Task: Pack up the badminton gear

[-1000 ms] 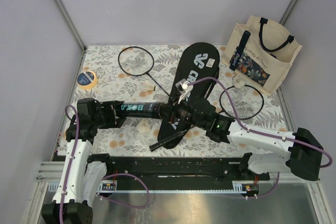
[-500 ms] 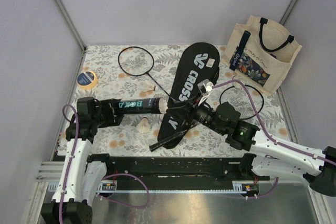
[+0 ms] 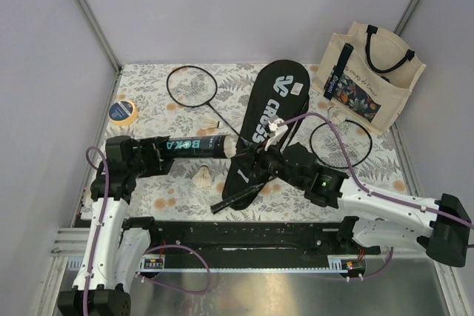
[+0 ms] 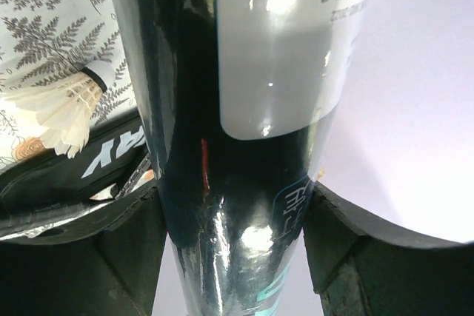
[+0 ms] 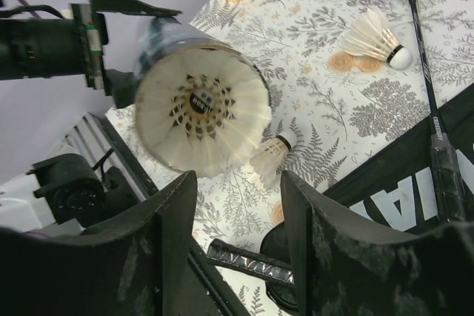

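Note:
My left gripper (image 3: 157, 150) is shut on the black tube (image 3: 198, 146) with teal lettering, holding it level above the table; the tube (image 4: 237, 109) fills the left wrist view between both fingers (image 4: 133, 231). A shuttlecock's white feathers (image 5: 201, 112) fill the tube's mouth. My right gripper (image 5: 237, 190) is open and holds nothing, just off that mouth. One shuttlecock (image 3: 204, 175) lies on the cloth below, another (image 3: 214, 123) by a racket (image 3: 191, 85). The second racket (image 3: 341, 142) lies to the right. The black CROSSWAY bag (image 3: 272, 105) lies in the middle.
A cream tote bag (image 3: 370, 75) stands at the back right. A yellow-rimmed tape roll (image 3: 122, 111) lies at the left edge. A racket handle (image 5: 248, 257) sticks out under my right gripper. Grey walls close the table at the back and sides.
My right gripper has opened and pulled back from the tube's mouth, leaving a shuttlecock in it, then drifted a little nearer again. The left arm still holds the tube.

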Robot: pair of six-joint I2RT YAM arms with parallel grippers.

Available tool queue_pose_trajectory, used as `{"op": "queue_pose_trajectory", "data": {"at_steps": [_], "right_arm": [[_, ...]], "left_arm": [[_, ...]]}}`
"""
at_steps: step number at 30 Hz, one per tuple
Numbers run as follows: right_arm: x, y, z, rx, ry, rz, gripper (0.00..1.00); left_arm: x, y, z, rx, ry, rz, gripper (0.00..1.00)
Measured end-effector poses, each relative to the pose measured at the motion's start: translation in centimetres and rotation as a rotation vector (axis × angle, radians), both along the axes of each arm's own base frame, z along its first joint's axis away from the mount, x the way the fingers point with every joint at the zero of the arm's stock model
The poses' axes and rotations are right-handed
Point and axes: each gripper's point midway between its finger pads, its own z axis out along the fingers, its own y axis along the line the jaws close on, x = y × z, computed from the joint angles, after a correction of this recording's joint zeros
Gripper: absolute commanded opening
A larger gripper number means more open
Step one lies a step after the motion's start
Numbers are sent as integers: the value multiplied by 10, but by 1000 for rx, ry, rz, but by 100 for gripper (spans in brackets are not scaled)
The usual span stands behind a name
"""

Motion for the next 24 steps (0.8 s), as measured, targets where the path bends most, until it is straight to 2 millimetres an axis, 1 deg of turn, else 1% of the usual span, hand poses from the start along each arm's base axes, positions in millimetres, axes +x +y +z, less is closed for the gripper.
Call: {"op": "queue_pose_trajectory", "data": {"at_steps": [3, 4, 8, 12, 13, 15, 19, 21, 24], "right_arm": [[6, 6, -13, -41, 16, -10, 63], [7, 9, -14, -47, 18, -9, 63], [9, 16, -16, -61, 24, -2, 63], [9, 17, -17, -62, 25, 0, 62], [9, 17, -17, -63, 26, 2, 63], [8, 16, -18, -67, 29, 3, 68], [2, 4, -15, -85, 38, 2, 75], [-2, -5, -9, -82, 36, -5, 77], [-7, -21, 8, -58, 18, -26, 77]], "left_arm": [[-2, -1, 6, -5, -24, -3, 26], [-2, 0, 8, -8, -31, 1, 26], [-5, -2, 12, -19, -45, -4, 26], [-10, -2, 12, -23, -48, -1, 26], [-10, -2, 12, -23, -47, -1, 26], [-10, -2, 12, -24, -45, -2, 26], [-13, -7, 11, -35, -40, -30, 26], [-14, -9, 12, -37, -42, -42, 26], [-15, -11, 12, -31, -44, -59, 25]]}}
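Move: The right hand's empty fingers hang just off the tube's open mouth, where a shuttlecock already sits: roughly 6 cm to the left, 3 cm ahead and about level. From that hand, a loose shuttlecock lies some 17 cm left, 7 cm ahead and 22 cm down; the racket cover's middle is about 18 cm ahead, 5 cm right and 23 cm down. The left hand grips the tube, its mouth some 21 cm to the right, level in reach and slightly higher. Down and leftward first, the right hand dips about 2 cm beside the tube mouth, pauses, then swings back the other way, some 4 cm to the right while rising and drawing slightly back, its fingers spreading wider. The left hand keeps its grip on the tube, lifting it about a centimetre and easing it back and a little right. ##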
